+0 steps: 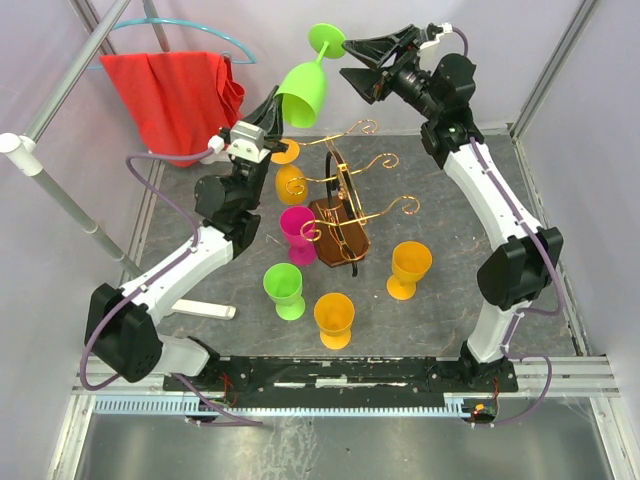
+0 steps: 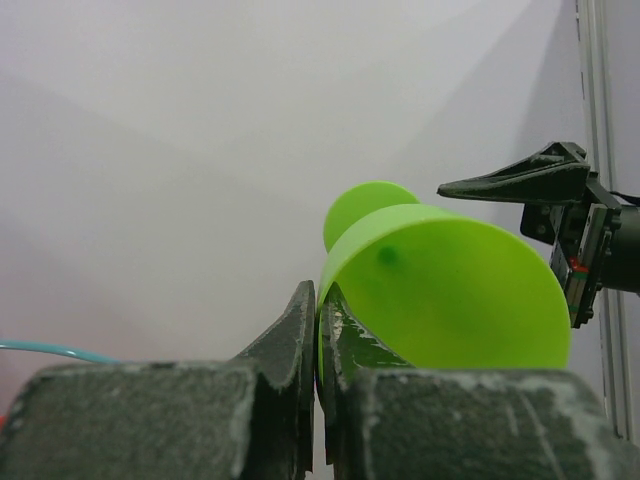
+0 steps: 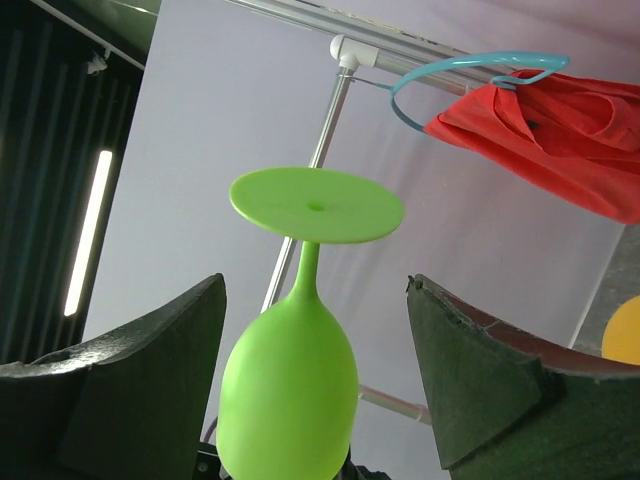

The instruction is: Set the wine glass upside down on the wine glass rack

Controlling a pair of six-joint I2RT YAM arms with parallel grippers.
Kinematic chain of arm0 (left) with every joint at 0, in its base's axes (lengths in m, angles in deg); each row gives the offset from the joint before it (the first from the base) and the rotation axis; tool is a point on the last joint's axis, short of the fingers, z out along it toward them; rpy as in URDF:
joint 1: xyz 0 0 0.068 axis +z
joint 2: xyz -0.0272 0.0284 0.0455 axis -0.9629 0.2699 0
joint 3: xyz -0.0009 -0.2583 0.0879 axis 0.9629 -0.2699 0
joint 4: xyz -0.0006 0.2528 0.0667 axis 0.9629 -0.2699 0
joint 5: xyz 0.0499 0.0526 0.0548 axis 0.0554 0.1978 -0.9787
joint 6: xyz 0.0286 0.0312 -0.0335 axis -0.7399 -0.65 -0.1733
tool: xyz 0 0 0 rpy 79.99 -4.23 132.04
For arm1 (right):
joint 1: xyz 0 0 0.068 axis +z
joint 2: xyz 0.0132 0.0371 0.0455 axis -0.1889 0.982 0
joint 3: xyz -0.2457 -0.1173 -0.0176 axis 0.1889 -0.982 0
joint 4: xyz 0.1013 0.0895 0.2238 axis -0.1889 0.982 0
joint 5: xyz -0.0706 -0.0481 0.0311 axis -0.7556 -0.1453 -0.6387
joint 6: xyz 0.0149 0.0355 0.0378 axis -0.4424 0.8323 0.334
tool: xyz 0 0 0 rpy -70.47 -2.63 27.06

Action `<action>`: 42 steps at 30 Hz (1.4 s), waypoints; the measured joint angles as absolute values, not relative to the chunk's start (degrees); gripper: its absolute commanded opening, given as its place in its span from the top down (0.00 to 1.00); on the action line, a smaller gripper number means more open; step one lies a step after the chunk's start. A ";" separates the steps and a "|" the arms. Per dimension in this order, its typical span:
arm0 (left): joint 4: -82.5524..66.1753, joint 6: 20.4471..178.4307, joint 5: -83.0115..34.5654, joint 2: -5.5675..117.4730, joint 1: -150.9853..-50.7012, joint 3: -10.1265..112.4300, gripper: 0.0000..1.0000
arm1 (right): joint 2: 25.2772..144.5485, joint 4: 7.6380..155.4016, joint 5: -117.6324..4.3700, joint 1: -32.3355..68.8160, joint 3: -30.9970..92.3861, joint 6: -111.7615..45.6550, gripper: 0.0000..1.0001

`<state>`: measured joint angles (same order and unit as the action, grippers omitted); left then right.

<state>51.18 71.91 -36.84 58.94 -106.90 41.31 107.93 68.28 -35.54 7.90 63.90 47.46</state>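
Note:
A lime green wine glass hangs upside down in the air, foot up, above and behind the wine glass rack, a stand of gold wire arms with scroll ends on a dark wooden base. My left gripper is shut on the glass's rim, which is pinched between the pads in the left wrist view. My right gripper is open just right of the glass's foot. In the right wrist view its fingers stand wide on either side of the glass, not touching it.
Around the rack are a magenta glass, a green glass, orange glasses and one more orange glass hanging upside down at its left. A red cloth on a blue hanger hangs from a rail at back left.

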 measured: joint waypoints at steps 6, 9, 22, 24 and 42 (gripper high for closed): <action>52.38 71.94 -37.02 59.37 -107.01 40.85 0.97 | 109.67 66.01 -34.95 8.62 64.03 49.32 0.24; 53.06 71.96 -37.48 60.36 -107.25 40.85 0.97 | 109.87 65.46 -34.69 9.39 64.09 49.45 0.26; 56.36 71.96 -40.63 64.09 -107.97 40.87 0.97 | 112.17 63.73 -34.62 11.86 65.54 49.04 0.39; 56.34 71.98 -40.95 64.16 -108.10 40.87 0.97 | 112.43 63.78 -34.51 11.94 65.54 48.84 0.40; 56.93 72.05 -40.93 64.16 -108.84 40.83 0.97 | 113.74 61.90 -34.36 12.31 65.65 48.82 0.59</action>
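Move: The green wine glass hangs from my left fingers by its rim, its middle some 5 cm right, 4 cm ahead and slightly above them. From my open right fingers, that middle is about 7 cm to the left, 2 cm back and roughly level. The glass foot is about 4 cm left of those right fingers and 5 cm ahead. The rack's gold hooks stand some 12 cm back from my right hand and well below, about straight behind. I slide my right hand about 4.5 cm left, sinking a couple of centimetres with hardly any turn, so its fingers straddle the upturned end of the bowl just below the stem, and narrow them from wide open to about half. My left hand keeps pinching the rim and brings the glass down some 2.5 cm, with a little forward and right, then holds it there. ##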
